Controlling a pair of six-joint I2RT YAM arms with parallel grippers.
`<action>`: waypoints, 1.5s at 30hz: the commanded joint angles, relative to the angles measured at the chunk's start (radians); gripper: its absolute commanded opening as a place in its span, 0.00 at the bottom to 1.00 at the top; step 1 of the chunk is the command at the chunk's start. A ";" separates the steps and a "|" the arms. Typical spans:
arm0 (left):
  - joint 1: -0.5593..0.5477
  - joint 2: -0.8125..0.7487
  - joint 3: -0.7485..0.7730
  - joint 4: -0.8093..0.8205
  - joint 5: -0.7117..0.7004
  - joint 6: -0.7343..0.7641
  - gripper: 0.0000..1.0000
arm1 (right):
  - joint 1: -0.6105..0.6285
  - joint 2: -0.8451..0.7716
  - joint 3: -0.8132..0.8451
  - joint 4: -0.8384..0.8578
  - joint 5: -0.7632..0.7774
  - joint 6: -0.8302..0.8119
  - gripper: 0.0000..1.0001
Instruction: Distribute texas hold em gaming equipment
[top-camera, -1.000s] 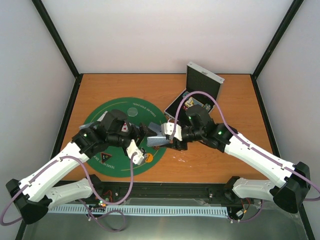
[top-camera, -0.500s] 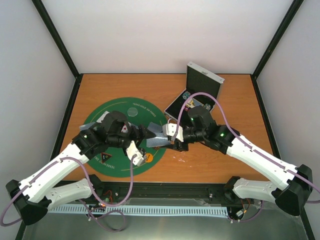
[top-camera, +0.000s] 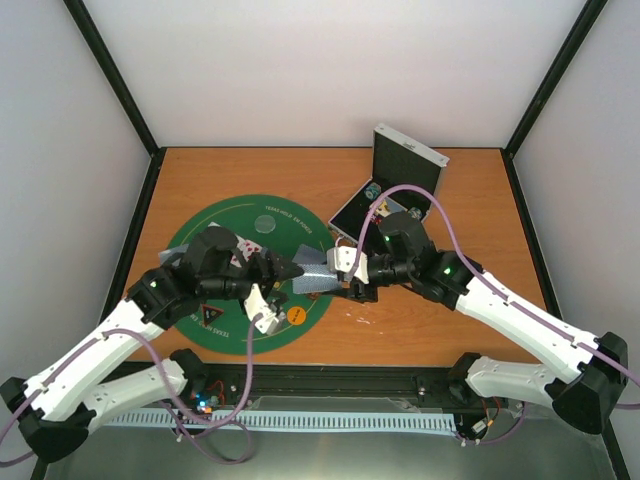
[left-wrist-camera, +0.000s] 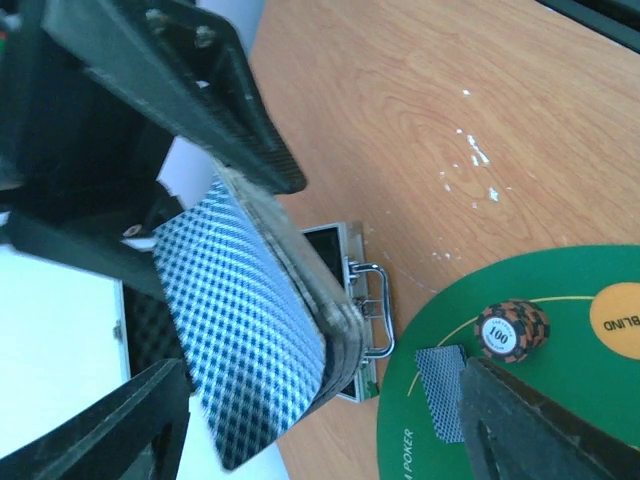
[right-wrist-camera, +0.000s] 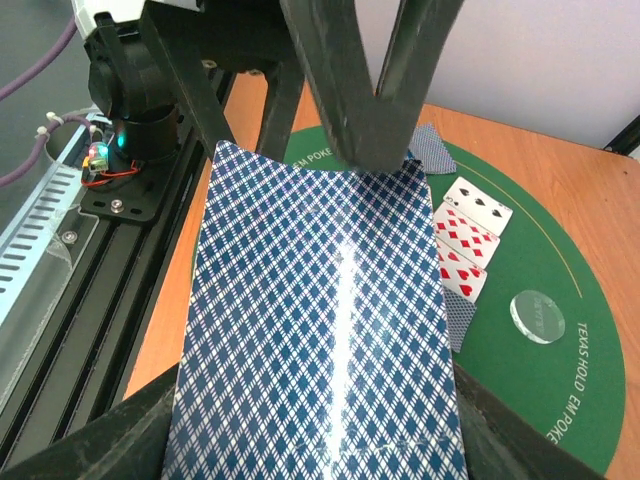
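My right gripper (top-camera: 340, 272) is shut on a deck of blue-checked playing cards (top-camera: 315, 280), held level over the right edge of the green mat (top-camera: 300, 215). In the right wrist view the deck (right-wrist-camera: 320, 330) fills the space between my right gripper's (right-wrist-camera: 315, 430) fingers. My left gripper (top-camera: 290, 270) stands open at the deck's far end, one finger on each side. In the left wrist view the deck (left-wrist-camera: 260, 310) hangs between my left gripper's (left-wrist-camera: 325, 385) wide-apart fingers. On the mat lie face-up cards (right-wrist-camera: 470, 240), a face-down card (left-wrist-camera: 440, 390), a clear disc (right-wrist-camera: 537, 315), a "100" chip (left-wrist-camera: 511, 331) and an orange disc (left-wrist-camera: 615, 320).
The open silver case (top-camera: 405, 150) stands at the back right, just behind my right arm. A black triangular marker (top-camera: 210, 315) lies on the mat's near left part. Black frame posts and white walls close in the wooden table (top-camera: 470, 200).
My left arm has shifted slightly and its jaws have narrowed a little around the deck's end. The right gripper keeps its hold on the deck, almost unmoved.
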 joint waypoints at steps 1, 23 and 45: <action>-0.005 -0.057 -0.014 0.050 0.035 0.027 0.68 | 0.000 -0.022 -0.006 0.028 -0.014 0.003 0.56; -0.005 -0.014 -0.024 0.032 0.009 0.072 0.42 | -0.003 -0.045 -0.002 0.023 -0.008 0.002 0.56; -0.004 -0.091 -0.081 0.159 0.020 0.105 0.30 | -0.009 -0.049 0.002 0.018 -0.015 0.003 0.56</action>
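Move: The deck, still gripped in my right hand, has its middle about 5 cm to my left hand's right, 1 cm back and 2 cm lower, with its free end near my left fingertips. Roughly 24 cm below that hand on the mat are the black-orange chip, 4 cm ahead and 3 cm right, and a face-down card, 12 cm ahead and 2 cm right. From my right hand the deck's middle is level fore-and-aft, 5 cm left and 2 cm lower. I work my left fingertips at the deck's free end, closing them from wide to about a third open as I rise about 1.5 cm, sink back nearly as far, then rise again. My left wrist rolls some 10 degrees along the way. My right hand keeps its grip and holds the deck almost still. ##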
